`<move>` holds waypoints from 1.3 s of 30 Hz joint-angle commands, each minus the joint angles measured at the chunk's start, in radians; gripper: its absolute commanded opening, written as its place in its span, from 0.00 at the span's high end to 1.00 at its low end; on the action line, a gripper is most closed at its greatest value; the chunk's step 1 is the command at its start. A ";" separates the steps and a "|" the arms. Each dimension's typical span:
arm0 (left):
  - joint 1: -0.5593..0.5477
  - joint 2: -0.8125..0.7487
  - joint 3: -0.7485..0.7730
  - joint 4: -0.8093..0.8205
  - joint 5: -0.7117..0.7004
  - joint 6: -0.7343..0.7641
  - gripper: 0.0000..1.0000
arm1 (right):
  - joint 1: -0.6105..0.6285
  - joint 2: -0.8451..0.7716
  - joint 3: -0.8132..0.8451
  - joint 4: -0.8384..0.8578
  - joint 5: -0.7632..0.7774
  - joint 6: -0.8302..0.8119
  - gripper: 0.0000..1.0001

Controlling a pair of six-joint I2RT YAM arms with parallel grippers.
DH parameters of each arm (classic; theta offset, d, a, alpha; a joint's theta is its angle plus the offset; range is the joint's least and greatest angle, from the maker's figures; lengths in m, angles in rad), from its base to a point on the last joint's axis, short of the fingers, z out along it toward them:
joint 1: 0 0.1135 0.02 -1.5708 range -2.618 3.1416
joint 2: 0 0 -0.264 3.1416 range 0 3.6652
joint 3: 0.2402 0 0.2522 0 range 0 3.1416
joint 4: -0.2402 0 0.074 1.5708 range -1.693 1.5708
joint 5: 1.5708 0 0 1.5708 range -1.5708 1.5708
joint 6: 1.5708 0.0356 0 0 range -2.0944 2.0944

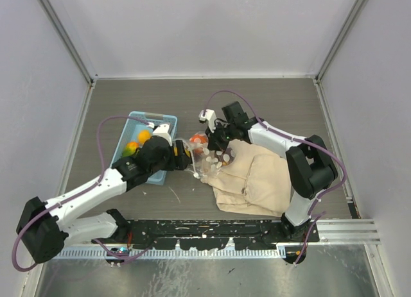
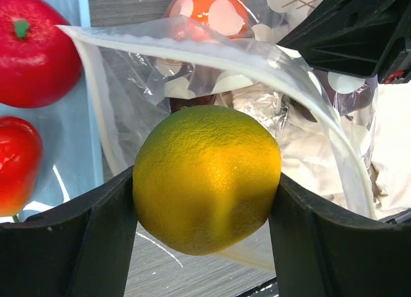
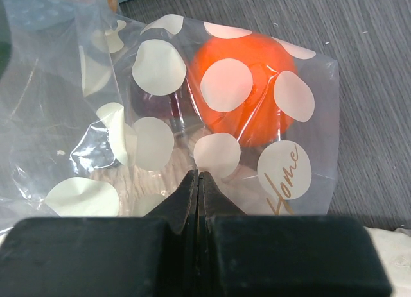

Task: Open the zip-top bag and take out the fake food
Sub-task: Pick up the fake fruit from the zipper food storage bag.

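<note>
The zip-top bag lies mid-table, clear with white spots, its mouth gaping toward my left gripper. That gripper is shut on a yellow-orange fake fruit, held between both fingers just in front of the mouth, above the table. My right gripper is shut, pinching the bag's plastic on its far side. An orange fake fruit and a dark maroon piece still sit inside the bag.
A light blue basket stands left of the bag with several fake fruits in it, two red ones close beside my left fingers. A beige cloth bag lies under and right of the zip-top bag.
</note>
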 commanded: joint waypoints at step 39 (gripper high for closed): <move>0.204 -0.237 0.038 -0.279 -0.099 0.126 0.45 | -0.078 -0.103 0.026 0.004 -0.075 -0.012 0.95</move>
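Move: The left hand already holds the orange-green fruit over the bag's mouth. The middle of the blue basket lies about 14 cm to its left, 3 cm ahead and 10 cm below. The red tomato in the basket is roughly 8 cm left and 5 cm ahead; the zip-top bag's middle is some 9 cm right, level with the hand. From the right hand, the basket lies about 25 cm left, nearly level fore and aft. Leftward, some 9 cm, the left hand carries the orange-green fruit away from the bag's mouth and over the basket's near-side right rim, rising only about 1.5 cm at the start. It turns roughly 10 degrees counter-clockwise on the way, the fingers keeping their grip. The right hand, still shut, eases about 2 cm to its right over the bag, then lifts about 2 cm. ##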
